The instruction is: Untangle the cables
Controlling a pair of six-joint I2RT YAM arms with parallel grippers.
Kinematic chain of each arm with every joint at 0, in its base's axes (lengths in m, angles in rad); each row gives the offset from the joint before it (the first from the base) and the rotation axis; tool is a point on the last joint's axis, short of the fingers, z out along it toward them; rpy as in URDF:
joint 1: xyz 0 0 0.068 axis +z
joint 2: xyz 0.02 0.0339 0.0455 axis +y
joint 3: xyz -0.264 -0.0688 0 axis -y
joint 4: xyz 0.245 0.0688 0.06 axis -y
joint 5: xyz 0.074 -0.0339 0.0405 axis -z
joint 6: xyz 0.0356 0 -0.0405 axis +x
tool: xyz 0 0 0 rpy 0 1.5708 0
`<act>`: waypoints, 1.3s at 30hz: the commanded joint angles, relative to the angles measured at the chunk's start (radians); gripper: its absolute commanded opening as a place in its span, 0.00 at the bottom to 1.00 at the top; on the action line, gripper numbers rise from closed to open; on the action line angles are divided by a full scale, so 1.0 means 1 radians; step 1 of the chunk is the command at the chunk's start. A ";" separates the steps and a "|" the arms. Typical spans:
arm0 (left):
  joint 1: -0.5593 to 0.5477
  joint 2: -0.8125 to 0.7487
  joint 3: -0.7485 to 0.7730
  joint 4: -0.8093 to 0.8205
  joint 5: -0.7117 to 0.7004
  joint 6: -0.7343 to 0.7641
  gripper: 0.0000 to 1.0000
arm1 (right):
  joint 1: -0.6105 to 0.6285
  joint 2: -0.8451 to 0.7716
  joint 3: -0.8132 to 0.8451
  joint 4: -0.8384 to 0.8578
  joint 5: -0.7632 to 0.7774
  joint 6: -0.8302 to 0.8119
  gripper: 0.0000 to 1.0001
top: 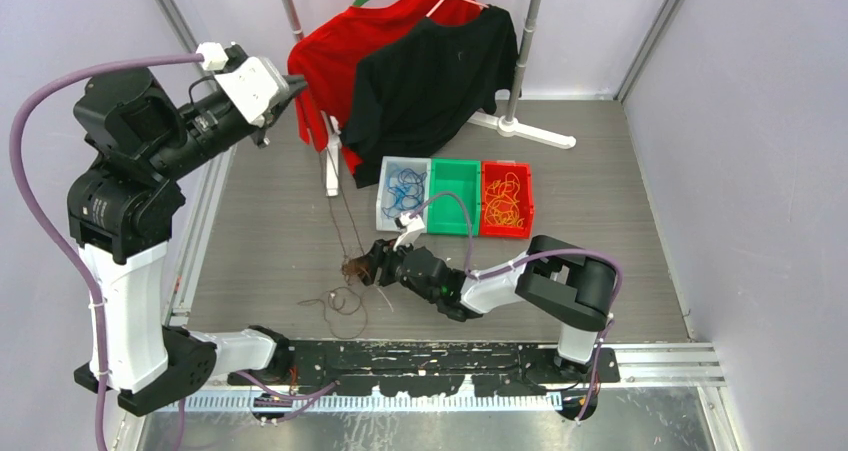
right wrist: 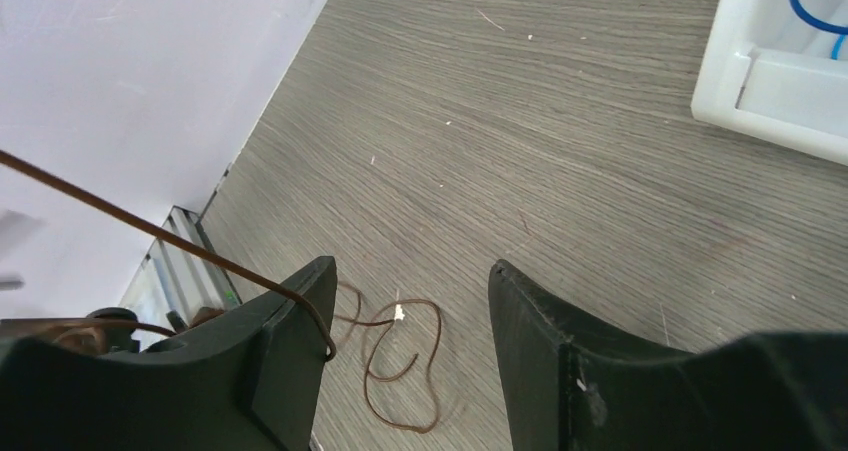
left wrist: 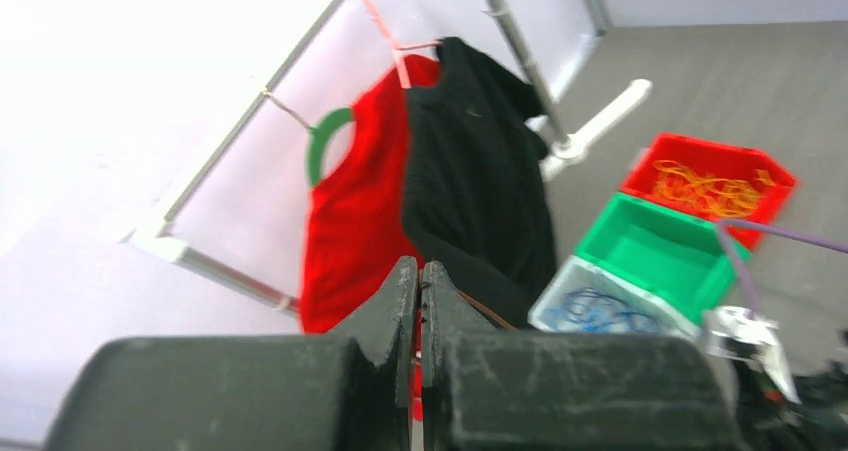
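A thin dark brown cable runs taut from my raised left gripper down to a brown tangle just above the table. In the left wrist view the left gripper is shut, and the brown cable comes out between its tips. My right gripper sits low beside the tangle. Its jaws stand open, with the brown cable hooked over the left finger. Loose brown loops lie on the table beyond. Blue cables and orange cables lie in bins.
Three bins stand in a row at mid-table: white, green, red. Behind them a clothes rack holds a red shirt and a black shirt. More brown loops lie near the front rail.
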 commanded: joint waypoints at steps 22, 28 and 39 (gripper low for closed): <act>-0.003 0.010 0.069 0.767 -0.306 0.142 0.00 | 0.040 -0.031 -0.043 -0.148 0.134 -0.118 0.62; -0.001 -0.019 -0.005 0.790 -0.269 0.130 0.00 | 0.039 -0.090 -0.027 -0.196 0.102 -0.160 0.64; -0.002 -0.018 0.025 0.712 -0.182 0.104 0.00 | 0.024 -0.310 0.236 -0.360 -0.115 -0.466 0.89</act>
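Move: My left hand already has the brown cable pinched high up; its tangled bundle hangs almost below, about 47 cm down, 5 cm back and 3 cm to the right. From my right hand, half open with cable across its left fingertip, that bundle is about 2 cm back, 2 cm left and slightly lower. The loose brown loops lie about 8 cm back, 5 cm left and 10 cm below this hand; the grey tray is some 16 cm ahead, 7 cm right and 8 cm below. I haul the brown cable up with my left hand, still pinched shut, rising about 18 cm and drifting left while the fingers tip upward some 40 degrees, then hold it high. Meanwhile my right hand sinks and slips to the right, rolling its left side down to come free of the cable, pauses low, then rises about 9 cm and opens wider. ##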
